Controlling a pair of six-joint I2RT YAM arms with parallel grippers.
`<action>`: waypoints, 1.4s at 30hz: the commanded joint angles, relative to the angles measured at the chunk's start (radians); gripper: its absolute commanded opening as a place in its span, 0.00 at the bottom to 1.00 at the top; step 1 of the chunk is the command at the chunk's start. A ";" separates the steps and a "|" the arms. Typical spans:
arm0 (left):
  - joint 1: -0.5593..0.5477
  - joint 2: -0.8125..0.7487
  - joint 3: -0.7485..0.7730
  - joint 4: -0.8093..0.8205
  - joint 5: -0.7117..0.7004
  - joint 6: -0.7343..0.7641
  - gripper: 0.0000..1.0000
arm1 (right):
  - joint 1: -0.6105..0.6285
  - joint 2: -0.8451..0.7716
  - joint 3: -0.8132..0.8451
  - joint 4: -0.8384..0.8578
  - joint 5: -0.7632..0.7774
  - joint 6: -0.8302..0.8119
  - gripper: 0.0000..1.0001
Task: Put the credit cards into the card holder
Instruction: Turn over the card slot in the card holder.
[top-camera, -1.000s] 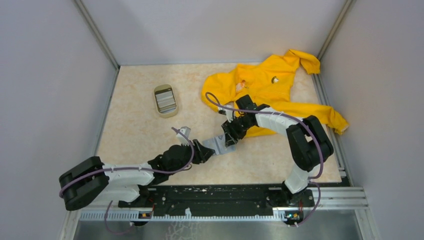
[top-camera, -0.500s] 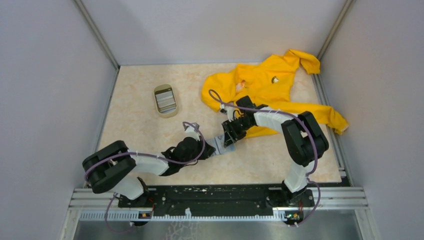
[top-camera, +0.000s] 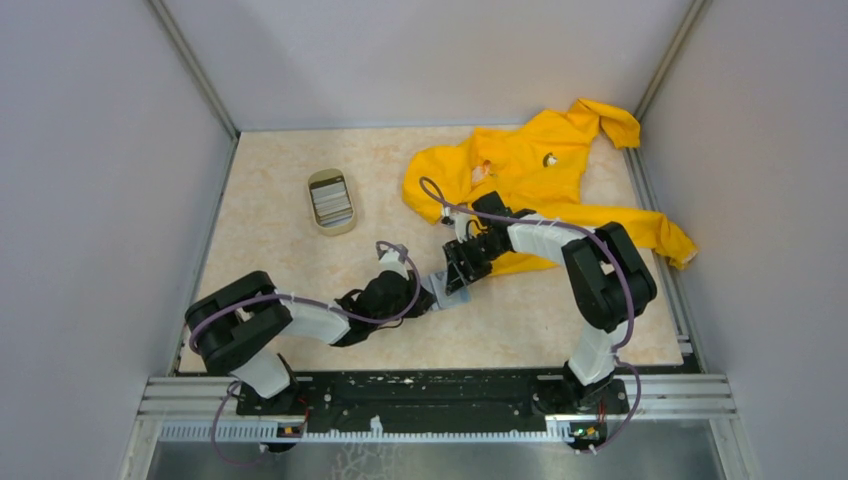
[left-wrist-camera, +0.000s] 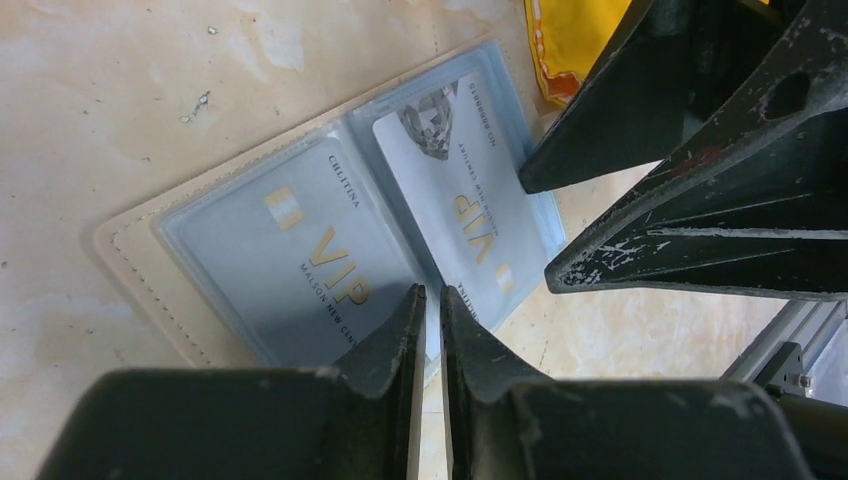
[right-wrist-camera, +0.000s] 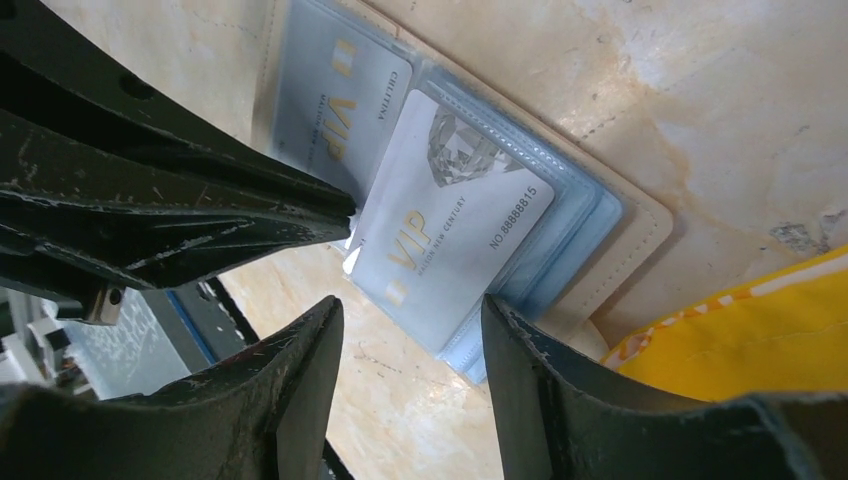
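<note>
The card holder (top-camera: 447, 287) lies open on the table, a beige booklet (left-wrist-camera: 140, 260) with clear sleeves. A grey-blue VIP credit card (left-wrist-camera: 300, 240) sits inside its left sleeve. On top of the right sleeve lies a light blue VIP credit card (right-wrist-camera: 450, 220) (left-wrist-camera: 450, 170). At the fold, my left gripper (left-wrist-camera: 430, 290) (top-camera: 425, 297) has its jaws almost together, pinching that card's corner. My right gripper (right-wrist-camera: 410, 300) (top-camera: 462, 268) hovers open just above the card's near end, with nothing between its fingers (left-wrist-camera: 650, 120).
A yellow garment (top-camera: 550, 170) is spread over the back right, its edge (right-wrist-camera: 750, 330) touching the holder's far side. A small oval tin (top-camera: 330, 200) stands at the back left. Grey walls enclose the table on three sides.
My left arm has folded in toward the holder and its gripper has closed from open onto the card at the fold. The right gripper has hardly moved and stays open.
</note>
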 joint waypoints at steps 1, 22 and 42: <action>0.003 0.033 0.004 -0.030 0.001 0.015 0.16 | -0.010 0.048 -0.007 0.046 -0.028 0.060 0.54; 0.004 -0.018 -0.037 0.002 0.039 -0.006 0.38 | -0.083 0.074 -0.085 0.295 -0.453 0.318 0.53; 0.003 -0.058 -0.046 0.017 0.090 0.020 0.82 | -0.037 0.088 -0.158 0.633 -0.591 0.597 0.52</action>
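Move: Close under both hands lies the open card holder. Its right-hand card slot has its middle about 3 cm left, 1 cm ahead and 1 cm below the right hand; from the left hand it is some 3 cm ahead, 3 cm right, 1 cm lower. The facing slot sits about 9 cm left and 1 cm ahead of the right hand, while the yellow cloth's middle is roughly 16 cm ahead and 15 cm to its right. Lifting the card slot by its free long edge, the right hand goes up about 5 cm and left some 4, its opening unchanged, while the wrist turns roughly 35 degrees and brings the fingers nearer level. The left hand first holds at the slot's near end by the fold, then spreads its nearly shut fingers wide and backs off 2 to 3 cm, up and back. ##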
